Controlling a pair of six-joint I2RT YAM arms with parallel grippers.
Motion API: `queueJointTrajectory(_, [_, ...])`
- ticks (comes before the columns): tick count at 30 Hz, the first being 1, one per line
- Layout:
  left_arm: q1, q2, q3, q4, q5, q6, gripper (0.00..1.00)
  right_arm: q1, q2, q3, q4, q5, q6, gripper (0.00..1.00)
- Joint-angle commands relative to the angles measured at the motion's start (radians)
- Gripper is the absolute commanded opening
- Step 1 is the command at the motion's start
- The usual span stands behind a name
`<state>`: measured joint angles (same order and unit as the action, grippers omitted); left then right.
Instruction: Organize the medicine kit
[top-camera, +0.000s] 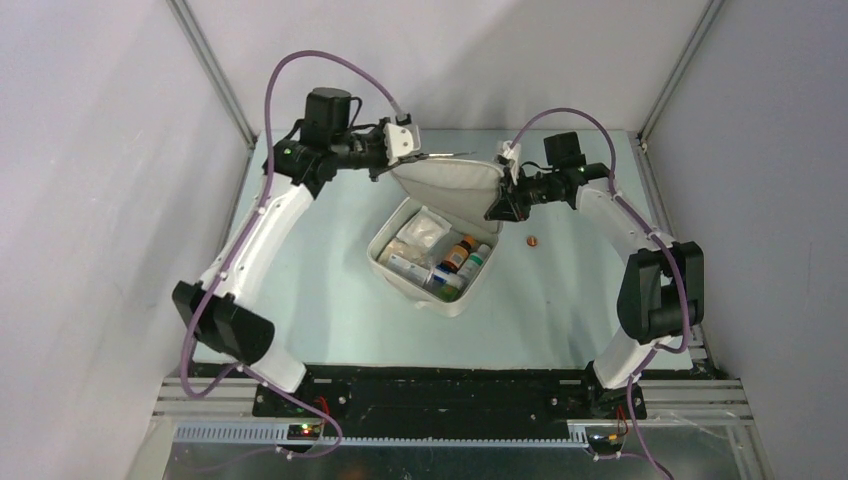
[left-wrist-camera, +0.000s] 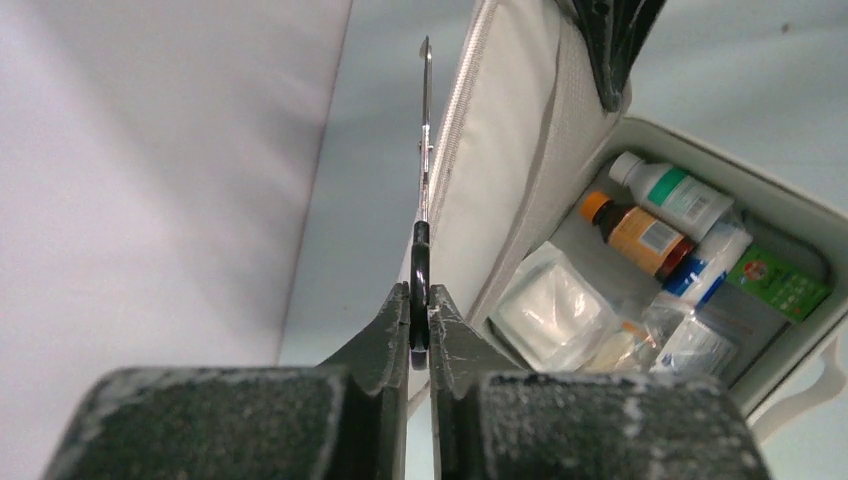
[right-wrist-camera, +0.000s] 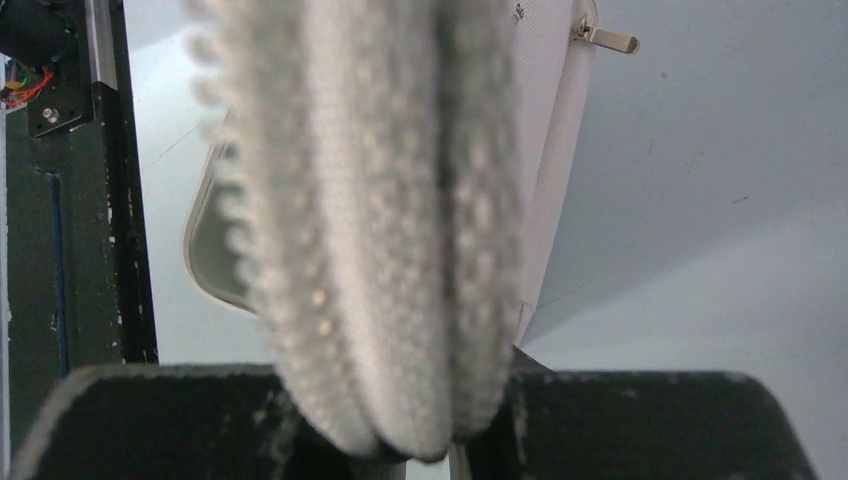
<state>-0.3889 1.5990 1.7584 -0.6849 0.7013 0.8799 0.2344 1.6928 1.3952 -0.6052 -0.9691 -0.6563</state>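
The medicine kit (top-camera: 440, 303), a white soft case, lies open mid-table with its lid (top-camera: 450, 185) standing up at the far side. Inside are an amber bottle (left-wrist-camera: 640, 232), a white bottle with a green label (left-wrist-camera: 675, 192), a gauze packet (left-wrist-camera: 550, 310) and a green box (left-wrist-camera: 780, 283). My left gripper (left-wrist-camera: 420, 300) is shut on the black handle of a thin metal tool, seemingly scissors (left-wrist-camera: 425, 150), seen edge-on just left of the lid (left-wrist-camera: 510, 150). My right gripper (top-camera: 497, 208) is shut on the lid's zipper edge (right-wrist-camera: 380, 200), which fills its view.
A small brown round item (top-camera: 533, 240) lies on the table right of the case. A zipper pull (right-wrist-camera: 608, 38) hangs at the lid's top. A black frame post (right-wrist-camera: 80, 200) and pale enclosure walls bound the table.
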Motion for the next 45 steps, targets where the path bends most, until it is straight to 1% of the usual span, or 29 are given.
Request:
queueJointTrajectory(1, [-0.010,-0.150,-0.010,-0.008,-0.011,0.130,0.00,0.015,-0.023,-0.016,-0.110,0.004,-0.003,0.02])
queueJointTrajectory(5, [-0.013,-0.187,-0.006,-0.008,-0.038,0.110,0.00,0.017,-0.016,-0.016,-0.107,0.007,-0.005,0.02])
queueJointTrajectory(9, [-0.012,-0.250,-0.057,-0.011,-0.043,0.207,0.00,0.021,-0.017,-0.016,-0.119,0.010,-0.017,0.02])
queueJointTrajectory(11, [-0.013,-0.285,-0.096,-0.032,-0.050,0.305,0.00,0.023,-0.020,-0.016,-0.121,0.012,-0.024,0.02])
queueJointTrajectory(15, [-0.015,-0.336,-0.161,-0.095,-0.062,0.423,0.00,0.026,-0.024,-0.015,-0.115,0.013,-0.028,0.02])
queueJointTrajectory(20, [-0.031,-0.349,-0.206,-0.141,-0.071,0.481,0.00,0.029,-0.026,-0.016,-0.116,0.015,-0.034,0.02])
queueJointTrajectory(23, [-0.038,-0.322,-0.206,-0.146,-0.106,0.472,0.00,0.036,-0.032,-0.016,-0.120,0.017,-0.043,0.02])
queueJointTrajectory(26, [-0.038,-0.267,-0.176,-0.148,-0.162,0.442,0.00,0.048,-0.041,-0.016,-0.128,0.027,-0.069,0.02])
queueJointTrajectory(30, [-0.038,-0.210,-0.135,-0.148,-0.198,0.404,0.00,0.061,-0.051,-0.016,-0.139,0.036,-0.087,0.02])
queueJointTrajectory(39, [-0.040,-0.121,-0.092,-0.148,-0.221,0.395,0.00,0.068,-0.055,-0.015,-0.144,0.043,-0.100,0.02])
queueJointTrajectory(45, [-0.042,-0.075,-0.082,-0.147,-0.206,0.428,0.00,0.071,-0.062,-0.016,-0.126,0.056,-0.100,0.02])
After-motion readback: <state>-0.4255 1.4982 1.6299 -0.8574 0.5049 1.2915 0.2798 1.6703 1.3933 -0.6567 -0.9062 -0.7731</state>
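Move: The left gripper holds the scissors level with the raised lid's free edge; the lid's middle lies about 10 cm to its right, 3 cm ahead and 15 cm below. The case's middle is some 7 cm right, 6 cm back and 29 cm down, with the gauze packet about 4 cm right of the hand, level with it fore and aft, 28 cm below. From the right gripper, already pinching the lid's corner, the lid's middle lies about 10 cm left, 4 cm ahead and 2 cm lower. Lift the left gripper with the scissors about 7 cm while drawing it back as far and slightly left, over the lid's free edge; then lower it some 11 cm, easing about 5 cm forward again towards the lid's inner face. Tip the fingers some 20 degrees further down and keep them shut on the handles. Keep the right gripper's pinch on the lid corner, almost in place. ##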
